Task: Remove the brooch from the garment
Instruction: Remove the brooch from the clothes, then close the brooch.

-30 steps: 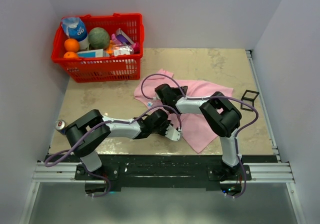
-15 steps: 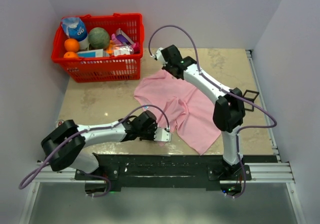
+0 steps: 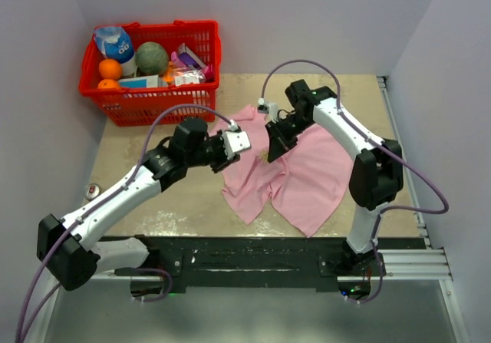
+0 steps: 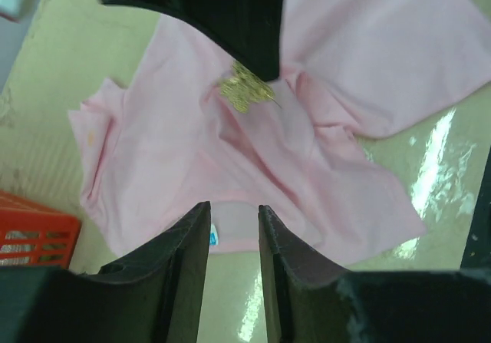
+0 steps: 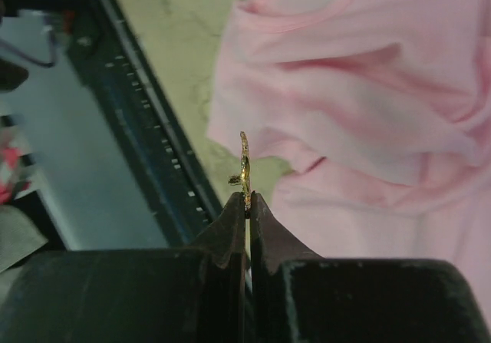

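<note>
The garment (image 3: 303, 176), a pale pink T-shirt, lies crumpled in the middle of the table. My right gripper (image 3: 271, 153) hovers over its upper left part, shut on the brooch (image 5: 245, 166), a small gold cluster that sticks up edge-on from the fingertips. In the left wrist view the brooch (image 4: 244, 91) shows just under the right gripper's black tip, over the pink cloth; whether it touches the cloth I cannot tell. My left gripper (image 3: 242, 144) hangs open above the shirt's left edge, and only the collar and a small tag (image 4: 213, 237) show in the gap.
A red basket (image 3: 157, 107) of groceries stands at the back left corner. A small round thing (image 3: 93, 192) lies at the table's left edge. Walls close in on both sides, and the black rail runs along the near edge.
My left arm swung from the near edge up to the shirt's left side and its jaws opened. My right gripper came from the shirt's back edge to over its middle. The shirt lies differently.
</note>
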Robot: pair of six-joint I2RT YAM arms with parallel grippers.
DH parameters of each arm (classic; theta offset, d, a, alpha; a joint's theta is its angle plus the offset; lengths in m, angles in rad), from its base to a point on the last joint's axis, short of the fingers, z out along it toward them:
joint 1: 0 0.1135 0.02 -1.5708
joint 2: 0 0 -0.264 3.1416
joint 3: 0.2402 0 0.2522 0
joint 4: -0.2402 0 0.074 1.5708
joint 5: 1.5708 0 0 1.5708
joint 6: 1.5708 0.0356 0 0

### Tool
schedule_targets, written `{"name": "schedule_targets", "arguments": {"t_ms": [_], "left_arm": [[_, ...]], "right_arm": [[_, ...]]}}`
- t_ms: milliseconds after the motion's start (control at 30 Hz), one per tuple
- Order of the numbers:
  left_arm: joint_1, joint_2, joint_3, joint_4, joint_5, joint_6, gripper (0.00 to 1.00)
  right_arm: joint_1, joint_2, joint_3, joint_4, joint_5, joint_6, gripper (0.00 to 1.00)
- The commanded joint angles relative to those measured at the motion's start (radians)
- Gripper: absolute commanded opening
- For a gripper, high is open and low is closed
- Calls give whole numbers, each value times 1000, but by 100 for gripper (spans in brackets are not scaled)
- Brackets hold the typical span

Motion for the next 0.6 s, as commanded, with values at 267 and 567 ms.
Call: {"name": "schedule_targets", "arguments": {"t_ms": [267, 567], "left_arm": [[215, 92, -103, 57, 452, -346, 23], [215, 238, -185, 317, 643, -596, 0]], "right_arm": [[-66, 240, -91, -119, -507, -95, 0], [-66, 191, -134, -70, -594, -20, 0]]}}
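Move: The brooch is already off the garment in the right hand's fingertips, about 1 cm left of and 1 cm below that hand's point; from the left hand it is some 4 cm ahead, 8 cm right and 7 cm lower. From the right hand, the garment's middle is roughly 3 cm ahead, 4 cm right and 15 cm down, and its near left corner some 11 cm back, 5 cm left, equally low. The right hand keeps its pinch on the brooch, draws back about 4 cm, then sinks some 5 cm over the garment while its wrist turns roughly 35 degrees. The left hand swings forward-left a little, then back and down, ending about 8 cm lower and nearer the brooch, wrist tipping some 40 degrees downward and part-open fingers shutting on nothing. ##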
